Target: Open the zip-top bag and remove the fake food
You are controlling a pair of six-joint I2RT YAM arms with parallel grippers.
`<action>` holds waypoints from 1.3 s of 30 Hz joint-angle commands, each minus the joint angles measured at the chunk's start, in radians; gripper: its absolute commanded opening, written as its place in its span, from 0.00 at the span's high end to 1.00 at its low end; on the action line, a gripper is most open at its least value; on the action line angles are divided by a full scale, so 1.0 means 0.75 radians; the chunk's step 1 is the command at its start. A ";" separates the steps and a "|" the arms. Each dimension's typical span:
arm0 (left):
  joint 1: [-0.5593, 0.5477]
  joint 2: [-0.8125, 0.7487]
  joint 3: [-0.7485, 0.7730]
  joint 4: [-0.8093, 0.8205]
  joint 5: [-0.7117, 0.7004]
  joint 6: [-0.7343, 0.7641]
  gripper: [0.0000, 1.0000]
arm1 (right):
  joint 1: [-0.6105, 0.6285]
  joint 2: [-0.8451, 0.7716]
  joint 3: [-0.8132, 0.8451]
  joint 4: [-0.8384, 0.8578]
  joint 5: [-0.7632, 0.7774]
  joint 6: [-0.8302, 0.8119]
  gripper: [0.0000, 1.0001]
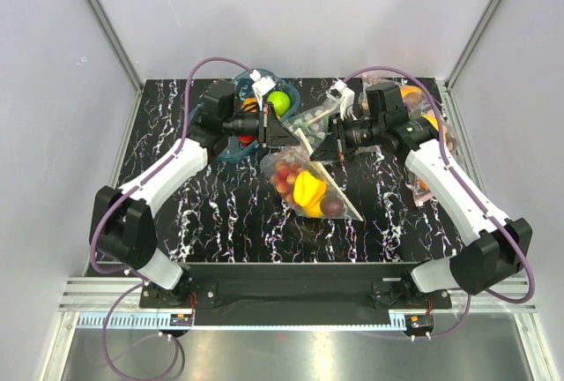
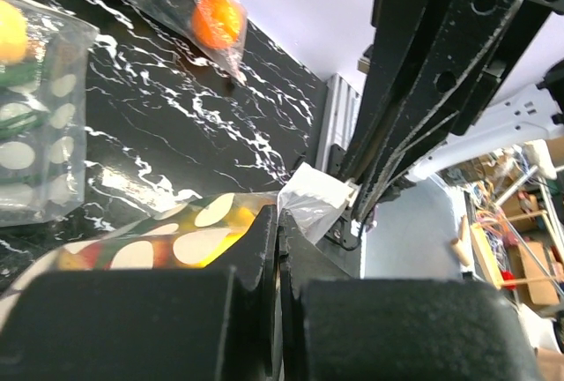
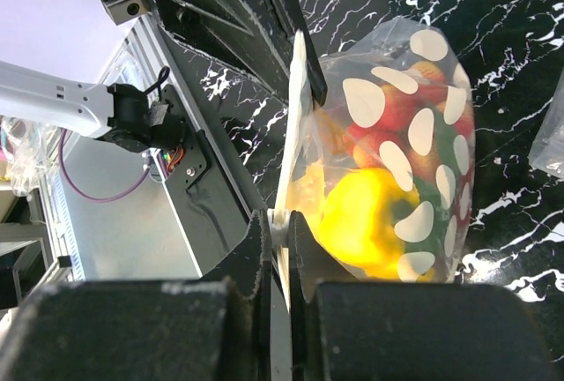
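The zip-top bag (image 1: 308, 183), clear with white dots, hangs between both grippers over the middle of the table, its zip edge (image 1: 339, 189) running down to the right. Inside it lies the fake food: a yellow pepper (image 1: 308, 189), red berries (image 1: 285, 172) and a dark plum (image 1: 332, 207). My left gripper (image 1: 284, 132) is shut on the bag's top corner (image 2: 310, 200). My right gripper (image 1: 319, 141) is shut on the white zip strip (image 3: 289, 213), with the pepper (image 3: 374, 222) just beside its fingers. The bag (image 3: 414, 134) bulges to the left of that strip.
A teal tub (image 1: 231, 147) with a lime-green apple (image 1: 279, 103) stands behind the left gripper. Another dotted bag (image 1: 308, 119) lies at the back centre. More bags with orange pieces (image 1: 421, 103) lie at the back right, near the table edge.
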 commanded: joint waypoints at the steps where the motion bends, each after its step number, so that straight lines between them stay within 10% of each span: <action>1: 0.013 -0.069 0.032 0.033 -0.124 0.061 1.00 | 0.010 -0.054 0.003 -0.043 -0.003 -0.003 1.00; 39: 0.260 -0.036 -0.243 0.229 -0.369 0.102 1.00 | 0.006 -0.249 -0.116 -0.399 0.464 0.018 1.00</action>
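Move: The zip's free right-hand corner hangs about 12 cm back, 11 cm right and 10 cm below the right hand, which pinches the zip edge partway along. The yellow pepper in the bag is roughly 4 cm back, 3 cm left and 11 cm below it; the purple onion 9 cm back, 4 cm right, as low. The left hand holds the zip's other end, the blue basket some 12 cm ahead, 15 cm left and 12 cm below. The bag's zip edge is drawn out between two closed grippers as they part: the left keeps hold of its end and goes about 9 cm left, down and forward towards the basket, turning some 15 degrees counter-clockwise. The right heads right and down about 6 cm, fingers dipping, its pinch sliding along the zip from beside the pepper to beside the onion. ##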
